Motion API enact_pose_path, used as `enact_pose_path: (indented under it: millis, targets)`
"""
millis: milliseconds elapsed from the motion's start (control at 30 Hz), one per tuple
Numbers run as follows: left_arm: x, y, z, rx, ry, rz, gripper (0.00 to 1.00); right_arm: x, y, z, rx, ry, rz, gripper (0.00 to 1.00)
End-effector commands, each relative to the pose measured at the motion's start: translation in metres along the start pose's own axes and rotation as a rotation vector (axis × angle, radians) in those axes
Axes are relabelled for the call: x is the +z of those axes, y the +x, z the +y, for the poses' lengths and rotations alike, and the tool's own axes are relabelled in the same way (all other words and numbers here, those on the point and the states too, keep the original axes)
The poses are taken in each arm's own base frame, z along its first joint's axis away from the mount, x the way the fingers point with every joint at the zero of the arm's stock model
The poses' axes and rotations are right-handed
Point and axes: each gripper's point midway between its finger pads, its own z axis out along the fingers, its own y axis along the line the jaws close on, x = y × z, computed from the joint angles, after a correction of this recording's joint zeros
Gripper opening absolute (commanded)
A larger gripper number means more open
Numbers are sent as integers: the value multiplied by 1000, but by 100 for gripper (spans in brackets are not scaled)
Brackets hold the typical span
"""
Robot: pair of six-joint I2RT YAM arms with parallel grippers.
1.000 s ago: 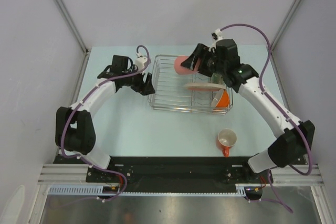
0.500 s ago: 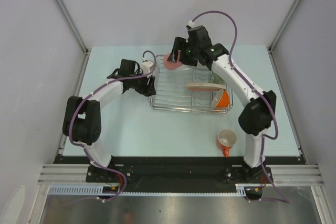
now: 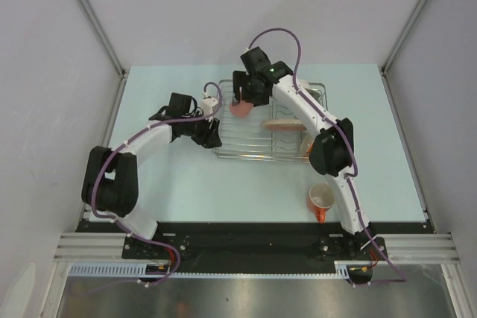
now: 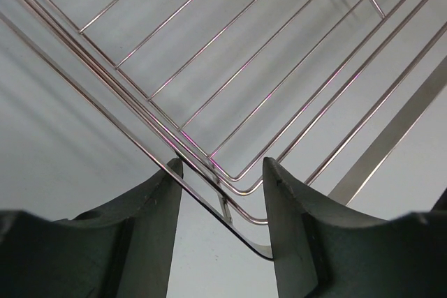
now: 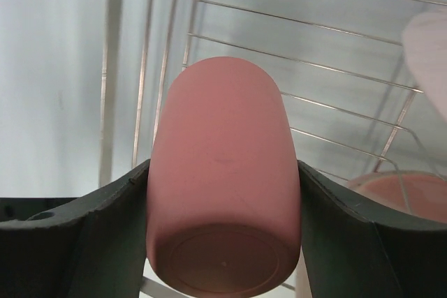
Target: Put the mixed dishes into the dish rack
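The silver wire dish rack [image 3: 253,156] sits mid-table. My right gripper [image 3: 240,102] hangs over its left half, shut on the pink cup [image 3: 240,109]. In the right wrist view the cup [image 5: 223,144] fills the gap between both fingers [image 5: 105,228], base toward the camera, with rack wires [image 5: 335,68] below it. My left gripper [image 3: 214,133] is at the rack's near-left corner. Its fingers [image 4: 150,235] close on that corner [image 4: 241,176] from both sides. A cream plate [image 3: 285,123] stands in the rack. The orange mug [image 3: 322,199] sits on the table, near right.
The right arm's elbow [image 3: 330,150] hangs over the rack's right end and hides what lies there. Grey walls with metal posts [image 3: 93,16] close in the table on the left, back and right.
The right arm swung left with the pink cup and lowered it over the rack's left half. The left gripper slid to the rack's near-left corner and narrowed onto it.
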Motion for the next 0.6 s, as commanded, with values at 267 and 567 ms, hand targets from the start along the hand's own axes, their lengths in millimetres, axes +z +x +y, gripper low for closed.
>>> enact_pose_path:
  millis: [267,567]
  targets:
    - [-29,37,-79,7,330,123,51,1,-1,-15,-74,87,-19,0]
    - [-48,51,-117,20,521,165,51,20,28,0,-130,73,47,0]
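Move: The left fingers already straddle the dish rack's left rim near its front corner; the rack's middle lies about 9 cm ahead, 17 cm to the right and 4 cm lower. The right hand holds the pink cup above the rack's empty far-left section, some 12 cm straight below. From that hand, the pink-and-cream plate stands about 5 cm back and 14 cm right, the white plate 8 cm ahead and 17 cm right, both roughly 6 cm lower. Draw the left gripper back towards the base about 6.5 cm, level and gathering speed, keeping the rack's rim between the half-open fingers so the rack comes along; let the wrist tip down and swing clockwise, some 15 degrees in all. Meanwhile keep the pink cup in the right gripper nearly in place over the rack's far-left section, easing it 1 cm right and sinking about 2 cm, mostly at the end. ##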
